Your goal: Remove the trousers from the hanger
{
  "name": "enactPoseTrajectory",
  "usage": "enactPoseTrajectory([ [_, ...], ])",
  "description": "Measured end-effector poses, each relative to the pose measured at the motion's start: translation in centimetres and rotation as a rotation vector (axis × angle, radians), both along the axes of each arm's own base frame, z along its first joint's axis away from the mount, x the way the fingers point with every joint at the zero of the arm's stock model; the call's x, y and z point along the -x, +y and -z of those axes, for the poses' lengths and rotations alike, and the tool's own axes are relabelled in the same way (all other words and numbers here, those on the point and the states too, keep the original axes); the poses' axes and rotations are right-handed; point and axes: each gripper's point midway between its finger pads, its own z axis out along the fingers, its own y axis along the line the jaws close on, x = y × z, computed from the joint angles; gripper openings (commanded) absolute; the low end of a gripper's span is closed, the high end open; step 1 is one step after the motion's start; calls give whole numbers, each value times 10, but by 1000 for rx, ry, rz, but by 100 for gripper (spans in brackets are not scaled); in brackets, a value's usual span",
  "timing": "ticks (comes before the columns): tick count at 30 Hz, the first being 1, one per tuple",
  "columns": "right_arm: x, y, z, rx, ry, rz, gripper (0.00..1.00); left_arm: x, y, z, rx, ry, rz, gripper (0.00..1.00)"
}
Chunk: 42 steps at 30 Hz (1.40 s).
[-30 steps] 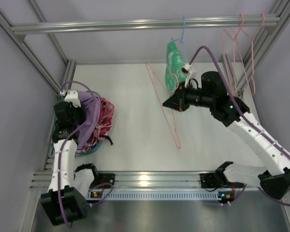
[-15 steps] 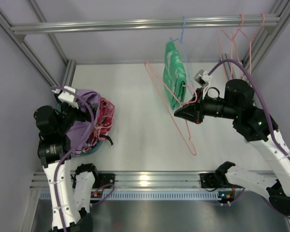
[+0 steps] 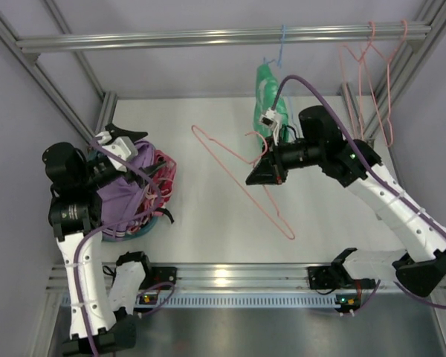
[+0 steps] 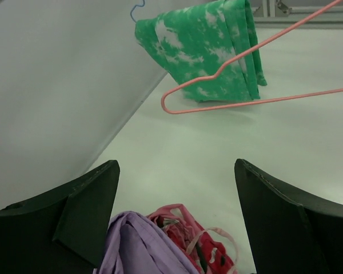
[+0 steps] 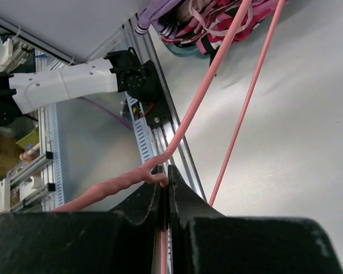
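The lilac trousers (image 3: 121, 192) lie bunched on a heap of clothes at the table's left, off the hanger. They show at the bottom of the left wrist view (image 4: 138, 245). My left gripper (image 3: 123, 140) is open and empty just above them (image 4: 176, 171). My right gripper (image 3: 254, 175) is shut on the salmon-pink wire hanger (image 3: 238, 172) near its twisted neck (image 5: 160, 171) and holds it bare above mid-table. The hanger's wires also cross the left wrist view (image 4: 257, 100).
Pink and red clothes (image 3: 162, 177) lie in a teal basket (image 3: 143, 229) under the trousers. A green patterned garment (image 3: 270, 95) hangs on a blue hanger from the rear rail (image 3: 208, 36). Spare pink hangers (image 3: 372, 67) hang at the rail's right end.
My right arm swung the bare hanger right, then back left, and it now tilts flatter. My left arm drew back left of the heap; the trousers stay on it.
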Motion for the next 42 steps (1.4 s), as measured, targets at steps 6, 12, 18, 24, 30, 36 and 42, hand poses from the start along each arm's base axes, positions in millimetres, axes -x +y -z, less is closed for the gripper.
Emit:
enactPoseTrajectory([
  [6,-9,30,4,15,54,-51,0,1,-40,21,-130,-98,158,89],
  [12,-4,61,5,18,85,-113,0,18,-101,41,-249,-160,332,86],
  [18,2,65,7,20,100,-134,0,-1,-110,58,-352,-179,293,72],
  [24,14,70,6,17,104,-174,0,-5,-118,70,-423,-202,297,34],
  [30,9,67,5,23,66,-141,40,-2,-114,86,-461,-168,293,0],
  [36,7,53,-2,19,-12,-94,84,3,-105,77,-430,-181,244,0],
  [42,9,24,-12,14,-125,-50,95,9,-98,65,-390,-191,206,0],
])
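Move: The bare pink hanger is still pinched in my right hand. The free shoulder wire beside its neck, which my left fingers go for, lies about 18 cm to the right of my open left hand, 2 cm ahead and 7 cm below. From my right hand that spot is some 3 cm left, 2 cm ahead and 1 cm up. The basket with the purple trousers is about 12 cm left of my left hand, 2 cm ahead and 28 cm below; the green cloth hangs roughly 17 cm ahead of my right hand and 3 cm right of it. I bring the hanger about 7 cm left with my right hand while my open left hand comes right to meet it, some 12 cm and sinking 8, twisting about 30 degrees so its fingers dip and turn clockwise. My left fingers shut on the shoulder wire by the neck; then my right fingers open wide and back off to the right, while my left hand eases slightly left and up. ##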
